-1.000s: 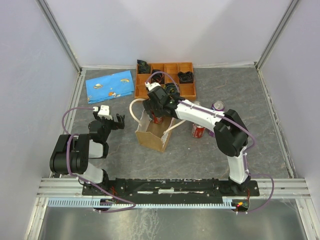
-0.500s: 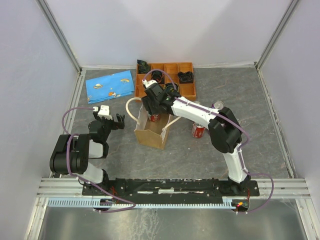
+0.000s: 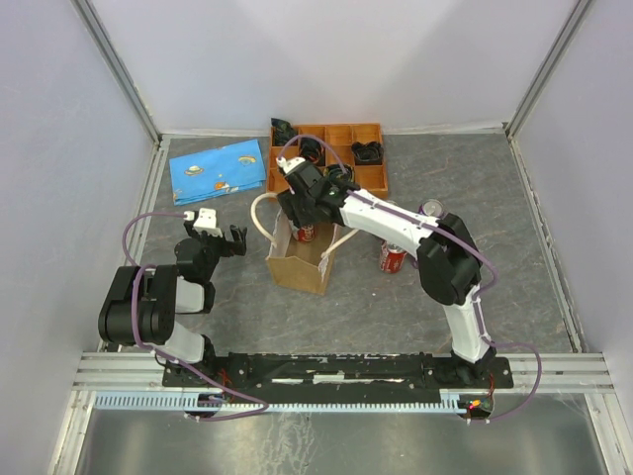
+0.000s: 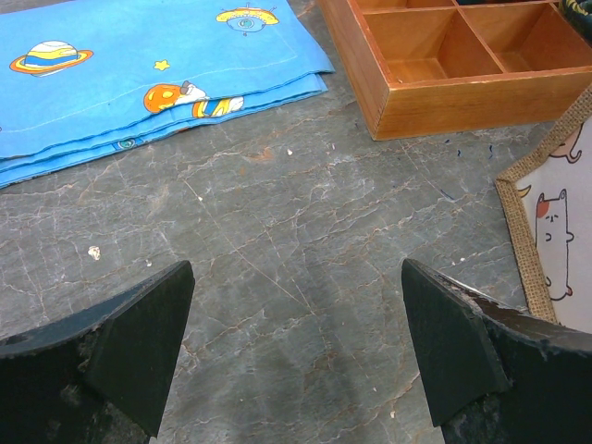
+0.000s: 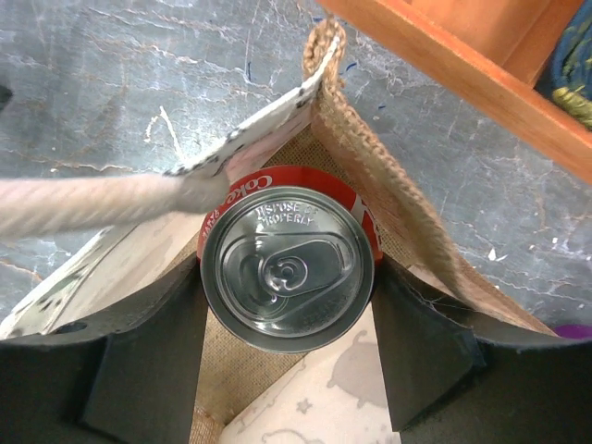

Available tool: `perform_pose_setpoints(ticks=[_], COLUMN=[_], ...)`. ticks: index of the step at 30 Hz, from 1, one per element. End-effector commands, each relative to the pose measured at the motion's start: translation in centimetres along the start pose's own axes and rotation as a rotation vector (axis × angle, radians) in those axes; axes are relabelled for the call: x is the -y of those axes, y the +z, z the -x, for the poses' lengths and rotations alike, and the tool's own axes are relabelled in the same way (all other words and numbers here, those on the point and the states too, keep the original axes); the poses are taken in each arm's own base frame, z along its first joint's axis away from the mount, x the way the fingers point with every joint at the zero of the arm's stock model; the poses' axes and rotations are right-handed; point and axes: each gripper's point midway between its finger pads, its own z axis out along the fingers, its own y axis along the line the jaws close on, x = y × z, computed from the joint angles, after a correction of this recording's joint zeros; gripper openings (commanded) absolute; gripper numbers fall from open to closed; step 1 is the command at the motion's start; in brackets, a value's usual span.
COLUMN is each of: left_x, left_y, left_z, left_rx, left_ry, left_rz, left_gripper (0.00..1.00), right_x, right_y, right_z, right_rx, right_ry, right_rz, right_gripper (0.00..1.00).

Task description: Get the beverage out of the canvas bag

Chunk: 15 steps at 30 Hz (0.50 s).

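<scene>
The tan canvas bag (image 3: 295,267) stands open at mid-table, its cream handles (image 3: 259,216) hanging out to the sides. A red cola can (image 3: 307,234) stands upright in its far corner. My right gripper (image 3: 303,216) reaches down into the bag and is shut on this can. In the right wrist view the can's silver top (image 5: 289,270) sits between both fingers (image 5: 148,361), against the burlap wall (image 5: 407,213), with the right gripper (image 5: 289,301) around it. My left gripper (image 3: 235,237) is open and empty left of the bag, above bare table in the left wrist view (image 4: 296,342).
An orange compartment tray (image 3: 373,179) with dark items stands behind the bag. A blue printed cloth (image 3: 218,170) lies at the back left. A red can (image 3: 393,259) and a purple can (image 3: 431,209) stand right of the bag. The bag's edge shows in the left wrist view (image 4: 546,222).
My right gripper has shifted slightly back and left with the can in its grip, and the bag moved a little left with it. The left arm has not moved.
</scene>
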Motion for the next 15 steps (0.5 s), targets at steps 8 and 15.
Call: perform_pose_setpoints(ticks=[8, 15], left_x=[-0.1, -0.1], left_y=[0.2, 0.2], left_z=[1.6, 1.6], left_rx=[0.060, 0.059], left_ry=[0.062, 0.061], left_rz=[-0.010, -0.009], left_gripper=[0.99, 0.99], right_x=[0.4, 6.2], right_y=[-18.1, -25.4], right_z=[15.3, 15.4], right_rx=[0.563, 0.707], right_ry=[0.009, 0.026], right_rz=[0.067, -0.159], right_gripper=[0.00, 0.00])
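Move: Inside the far part of the canvas bag, whose middle lies some 3 cm back and 3 cm below, the right hand already grips the last Coke can. The red can already out stands about 20 cm to its right, 5 cm back and 3 cm lower, with a far purple can roughly 29 cm right and 3 cm ahead. From the left hand that red can is about 41 cm right and 5 cm back. Lifting the Coke can almost straight up out of the canvas bag, the right hand climbs about 21 cm, slowly at first and then fast, and only near the end begins to slide some 4 cm to the right. The fingers keep their hold while the wrist tips them up and outward from their steep downward slant, by roughly 25 degrees. ##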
